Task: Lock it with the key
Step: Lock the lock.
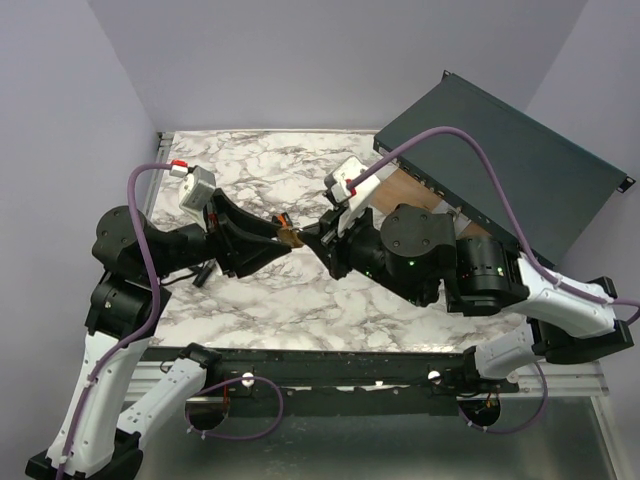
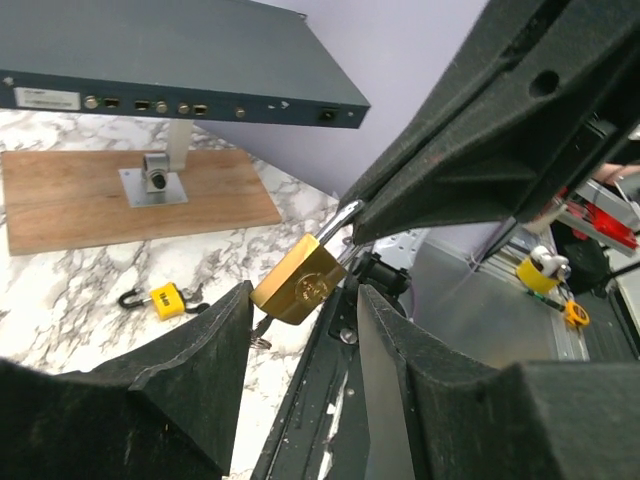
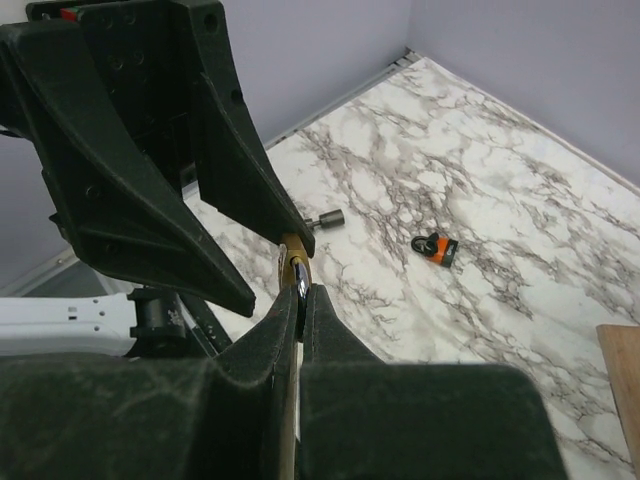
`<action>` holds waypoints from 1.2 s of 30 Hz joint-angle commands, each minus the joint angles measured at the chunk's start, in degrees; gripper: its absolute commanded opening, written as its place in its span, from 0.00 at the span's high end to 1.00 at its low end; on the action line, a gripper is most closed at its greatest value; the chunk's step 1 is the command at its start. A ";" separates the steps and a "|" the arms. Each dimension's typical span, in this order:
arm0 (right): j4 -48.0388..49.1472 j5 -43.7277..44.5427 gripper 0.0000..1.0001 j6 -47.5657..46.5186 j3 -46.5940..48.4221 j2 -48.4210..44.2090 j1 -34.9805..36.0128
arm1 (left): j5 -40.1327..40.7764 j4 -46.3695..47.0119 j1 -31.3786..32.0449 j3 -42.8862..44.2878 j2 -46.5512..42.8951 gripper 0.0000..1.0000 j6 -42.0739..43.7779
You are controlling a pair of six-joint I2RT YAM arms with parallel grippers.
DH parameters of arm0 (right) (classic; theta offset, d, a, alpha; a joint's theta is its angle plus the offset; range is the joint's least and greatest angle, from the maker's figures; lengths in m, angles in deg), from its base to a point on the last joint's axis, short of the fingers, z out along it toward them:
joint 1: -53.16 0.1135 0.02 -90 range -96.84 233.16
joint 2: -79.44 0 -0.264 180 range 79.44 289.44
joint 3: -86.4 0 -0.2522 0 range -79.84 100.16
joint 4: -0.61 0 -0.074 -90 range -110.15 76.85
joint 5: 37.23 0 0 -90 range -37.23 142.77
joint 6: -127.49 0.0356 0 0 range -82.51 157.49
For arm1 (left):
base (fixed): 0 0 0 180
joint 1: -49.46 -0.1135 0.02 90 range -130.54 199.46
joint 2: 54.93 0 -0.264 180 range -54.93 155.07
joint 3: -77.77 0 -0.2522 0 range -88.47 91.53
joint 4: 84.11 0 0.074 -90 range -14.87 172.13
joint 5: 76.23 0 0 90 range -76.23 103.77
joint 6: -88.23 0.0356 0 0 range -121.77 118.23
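Note:
A brass padlock (image 2: 300, 282) hangs in the air over the middle of the table. My right gripper (image 3: 302, 292) is shut on its steel shackle (image 2: 340, 215). A dark key with a small ring (image 2: 261, 338) sticks out of the lock's underside. My left gripper (image 2: 305, 292) is open. Its two fingertips stand on either side of the brass body, and I see no contact with it. From above, both grippers meet at the padlock (image 1: 290, 237) in the middle of the marble table (image 1: 260, 170).
A small yellow padlock (image 2: 165, 299) lies on the marble, and a short black cylinder (image 3: 325, 220) lies far from it. A wooden board with a metal latch (image 2: 140, 195) sits at the back right under a dark rack unit (image 1: 510, 150). Pale lavender walls close in the table.

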State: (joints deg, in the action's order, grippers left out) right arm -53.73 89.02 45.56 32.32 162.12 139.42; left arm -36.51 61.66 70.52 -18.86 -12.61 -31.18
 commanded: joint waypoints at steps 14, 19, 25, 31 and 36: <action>-3.46 -14.84 0.99 2.92 6.00 -4.92 0.14 | -17.00 16.26 -1.90 -3.10 -0.08 0.61 -7.93; -3.59 -15.77 0.99 3.31 6.14 -4.54 0.07 | -18.43 22.06 -1.96 -4.27 -0.26 0.61 -11.58; -3.22 -15.30 0.99 3.44 5.94 -4.35 0.14 | -19.45 26.05 -1.99 -4.92 -0.33 0.64 -14.02; -2.81 -14.39 0.99 3.51 5.97 -4.34 0.13 | -20.09 26.53 -2.06 -5.18 -0.30 0.83 -14.27; -2.41 -14.03 0.99 3.34 5.55 -4.62 0.12 | -20.46 26.33 -2.00 -5.53 -0.59 1.00 -14.10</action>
State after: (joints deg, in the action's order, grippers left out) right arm -56.79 74.77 48.51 37.00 157.79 139.42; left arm -54.74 86.32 68.90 -23.80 -12.36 -45.08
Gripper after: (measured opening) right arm 0.015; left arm 0.067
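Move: The key sticking out of the brass lock is roughly 1 cm ahead of the open left hand, 1 cm right and 2 cm below. The lock body is about 1 cm back, 2 cm right and level; its shackle, still pinched by the right fingers, is about 3 cm back, 5 cm right and 1 cm up. From the right hand, the key is some 4 cm ahead, 4 cm left and 3 cm below. Right brings the held lock up and back; left turns clockwise, back about 5 cm, and pinches the key. ##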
